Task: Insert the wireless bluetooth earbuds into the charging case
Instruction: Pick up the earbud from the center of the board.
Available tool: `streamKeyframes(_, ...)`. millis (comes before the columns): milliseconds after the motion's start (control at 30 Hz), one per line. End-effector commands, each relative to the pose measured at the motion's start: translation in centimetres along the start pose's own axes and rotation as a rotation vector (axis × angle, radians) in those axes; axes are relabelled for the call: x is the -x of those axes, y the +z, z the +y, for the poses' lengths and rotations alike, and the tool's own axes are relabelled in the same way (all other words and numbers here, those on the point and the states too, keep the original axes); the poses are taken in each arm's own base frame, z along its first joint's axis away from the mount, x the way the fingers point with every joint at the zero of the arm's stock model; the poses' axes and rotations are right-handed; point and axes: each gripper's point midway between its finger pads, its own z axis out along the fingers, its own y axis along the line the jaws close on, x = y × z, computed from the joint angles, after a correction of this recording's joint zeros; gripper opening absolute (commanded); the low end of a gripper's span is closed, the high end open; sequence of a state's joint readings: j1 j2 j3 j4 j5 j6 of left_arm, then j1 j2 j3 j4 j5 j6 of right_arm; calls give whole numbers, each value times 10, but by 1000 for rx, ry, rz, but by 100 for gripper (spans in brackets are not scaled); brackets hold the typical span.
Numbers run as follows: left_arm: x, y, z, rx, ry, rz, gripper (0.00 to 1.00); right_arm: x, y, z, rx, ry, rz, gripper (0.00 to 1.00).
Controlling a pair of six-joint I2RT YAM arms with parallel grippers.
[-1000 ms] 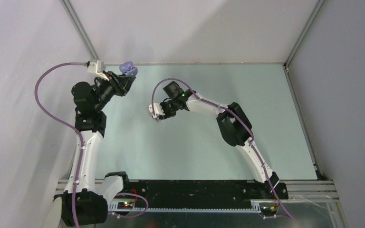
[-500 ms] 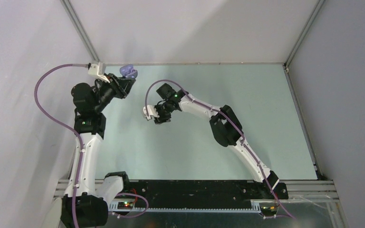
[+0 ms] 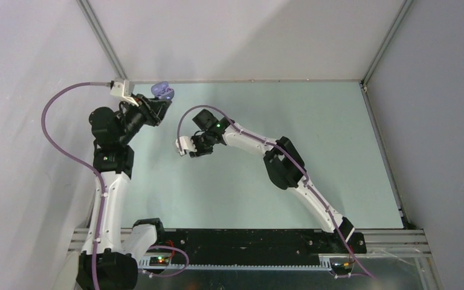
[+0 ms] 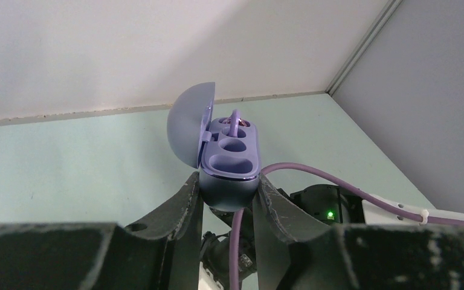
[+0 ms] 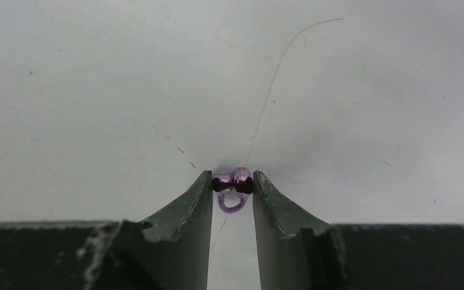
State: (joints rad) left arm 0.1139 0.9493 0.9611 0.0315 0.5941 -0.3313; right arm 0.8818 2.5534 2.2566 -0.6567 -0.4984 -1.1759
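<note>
The purple charging case point(image 4: 229, 158) is held up off the table with its lid open, and my left gripper point(image 4: 228, 181) is shut on its rounded body. One purple earbud point(image 4: 235, 122) sits in the case's far slot, while the near slot shows empty. From above, the case point(image 3: 162, 90) is at the back left with the left gripper point(image 3: 156, 106) beneath it. My right gripper point(image 5: 232, 181) is part open around another purple earbud point(image 5: 232, 184), two shiny beads joined by a small loop, close over the table. In the top view the right gripper point(image 3: 197, 148) is a little right of the case.
The pale green table point(image 3: 314, 121) is bounded by white walls at the back and sides. A purple cable point(image 4: 338, 181) from the right arm runs just under the case. The right arm's wrist with a green light point(image 4: 328, 214) is well below and to the right of the left gripper.
The right arm has moved slightly left over the table, bringing its gripper closer to the left arm and the case. The left arm and case have barely moved.
</note>
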Motion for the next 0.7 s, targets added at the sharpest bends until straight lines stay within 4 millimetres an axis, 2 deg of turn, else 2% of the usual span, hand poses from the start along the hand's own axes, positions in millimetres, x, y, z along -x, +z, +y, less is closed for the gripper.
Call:
streamKeyframes(0,10,-6,-3,-3,40,-39,0,7,-13,-13,-62,154,32,30)
streamKeyframes(100,15,-4,-4,-13,43,-61,0,12,-45,-19,-121,412,53,29)
streamKeyframes(133,15,-3,-5,-18,37,-64,0,6,-55,-22,-150,476,72,30)
streamKeyframes(167,19,-3,-6,-25,41,-76,0,8,-68,-18,-172,608,77,30)
streamKeyframes(200,19,-1,-5,-27,32,-76,0,-3,-79,-19,-206,689,100,30)
streamKeyframes(233,21,2,-5,-31,33,-84,0,-3,-90,-8,-219,808,111,30)
streamKeyframes(267,22,3,-5,-35,27,-88,0,-10,-101,-7,-266,846,144,30)
streamKeyframes(300,25,5,-5,-39,27,-94,0,-15,-110,9,-281,860,175,30)
streamKeyframes(333,25,7,-5,-43,21,-95,0,-34,-107,38,-274,859,267,30)
streamKeyframes(367,28,9,-5,-48,23,-100,0,-24,-125,35,-311,837,251,30)
streamKeyframes(400,29,10,-5,-51,18,-100,0,-36,-126,56,-296,881,292,30)
streamKeyframes(433,31,13,-4,-57,19,-103,0,-32,-141,58,-318,900,280,30)
streamKeyframes(467,32,15,-4,-62,16,-103,0,-44,-143,76,-302,957,309,30)
streamKeyframes(500,34,17,-4,-68,16,-103,0,-39,-155,79,-313,966,293,30)
streamKeyframes(533,35,18,-4,-69,16,-103,0,-45,-156,94,-278,982,303,30)
streamKeyframes(567,37,21,-3,-68,18,-105,0,-39,-166,95,-278,969,279,30)
streamKeyframes(600,38,21,-2,-68,19,-106,0,-39,-166,104,-232,941,257,30)
streamKeyframes(667,40,23,1,-54,16,-107,0,-23,-177,95,-228,846,169,29)
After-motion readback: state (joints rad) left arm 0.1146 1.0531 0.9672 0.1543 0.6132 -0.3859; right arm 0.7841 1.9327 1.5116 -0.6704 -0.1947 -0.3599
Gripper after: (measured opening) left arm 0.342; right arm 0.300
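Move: The purple earbud lies on the board right at the right hand's tips, between the finger pads, about 1 cm below the hand point at most. The white case stands some 11 cm farther out and 11 cm to the right of the earbud, under the right forearm. The open purple case in the left fingers is roughly 7 cm to the left and 33 cm above the right hand. From the left hand, the earbud lies about 33 cm down, 7 cm right and 2 cm ahead. The earbud comes free of the right fingertips as that hand backs off: slowly at first, then fast to the right by about 18 cm, drawing some 6 cm back and rising a little. Its wrist swings about 50 degrees clockwise, the narrow finger gap barely changing. The left hand keeps its grip on the purple case and eases roughly 3 cm forward. ##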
